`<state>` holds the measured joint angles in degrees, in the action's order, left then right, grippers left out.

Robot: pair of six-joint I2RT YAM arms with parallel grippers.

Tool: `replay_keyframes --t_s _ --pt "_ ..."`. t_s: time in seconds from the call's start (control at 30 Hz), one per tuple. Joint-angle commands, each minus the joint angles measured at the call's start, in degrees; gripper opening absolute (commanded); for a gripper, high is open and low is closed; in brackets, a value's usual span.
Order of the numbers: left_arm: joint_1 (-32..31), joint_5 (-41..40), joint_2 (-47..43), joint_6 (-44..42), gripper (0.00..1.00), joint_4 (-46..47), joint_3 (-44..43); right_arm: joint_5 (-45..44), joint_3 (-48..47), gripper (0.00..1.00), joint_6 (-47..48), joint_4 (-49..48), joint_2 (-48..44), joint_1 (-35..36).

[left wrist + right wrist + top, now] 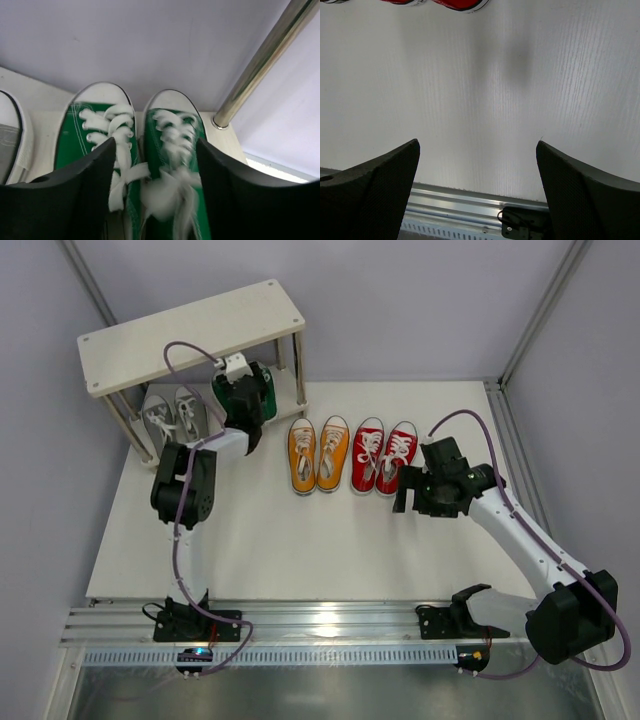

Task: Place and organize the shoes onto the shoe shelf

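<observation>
The green shoes [100, 127] stand side by side on the lower board of the shoe shelf [190, 335], toes to the back wall. My left gripper [156, 165] is open over their laces, one finger on each side of the right green shoe's tongue. The grey shoes [172, 412] sit on the same board, to the left of the green pair. The orange shoes [318, 454] and red shoes [384, 455] stand on the table to the right of the shelf. My right gripper [412, 490] hangs open and empty just in front of the red pair.
A shiny shelf post [255, 70] rises just right of the green pair. The shelf's top board overhangs the left gripper. A metal rail [470, 200] runs along the table's near edge below the right gripper.
</observation>
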<state>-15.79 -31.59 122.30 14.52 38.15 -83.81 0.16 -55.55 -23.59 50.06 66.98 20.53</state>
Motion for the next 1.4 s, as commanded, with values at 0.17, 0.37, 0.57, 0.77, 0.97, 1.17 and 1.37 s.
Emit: replay_keyframes --t_s 0.17,0.37,0.57,0.77,0.97,1.17,1.37 --pt "-0.55 -1.37 -12.59 0.42 0.72 7.38 9.71 1.95 1.06 0.98 0.83 -2.51 -1.24 0.30" --pt "-6.17 0.73 -24.72 3.22 0.75 0.19 20.86 2.12 1.76 0.98 -0.05 -3.83 -2.99 0.30" --pt "-12.15 16.20 -31.87 14.20 0.78 -33.01 17.04 1.33 2.29 0.98 -2.24 -5.15 -5.89 0.30" --pt "-16.99 16.57 -20.19 18.34 0.92 -56.80 3.42 1.24 4.04 0.98 -4.35 -6.21 -10.37 0.30" --pt "-18.31 13.66 -5.87 20.46 0.93 -70.84 -13.56 0.45 4.49 0.98 -4.88 -4.98 -14.50 0.30" --pt "-18.75 11.47 -1.89 22.48 0.94 -70.15 -14.37 0.10 4.31 0.98 -3.92 -3.31 -16.27 0.29" --pt "-18.84 17.08 1.54 22.04 0.88 -66.90 -12.35 -2.54 4.48 0.98 -2.95 -2.34 -16.88 0.29"
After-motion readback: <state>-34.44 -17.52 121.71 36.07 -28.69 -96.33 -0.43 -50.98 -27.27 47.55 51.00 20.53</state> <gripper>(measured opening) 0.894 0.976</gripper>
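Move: The left hand is at the shelf over the green shoes, whose middle lies about 4 cm back and 7 cm below. Its next goal, the orange pair, is some 20 cm back, 18 cm right and 14 cm below. The shelf's front right post stands about 13 cm right and 7 cm back; the red pair is 20 cm back and 35 cm right. From the right hand, the orange pair lies roughly 19 cm ahead, 19 cm left and 8 cm below. Back and slightly up, the left hand leaves the green shoes and clears the shelf, swings right around its front post, then sinks nearly 20 cm to the orange pair. The fingers open wider and tip about 50 degrees down with some clockwise turn, ending astride the pair's laces, not yet shut. The idle right hand rises about 4 cm, open. ##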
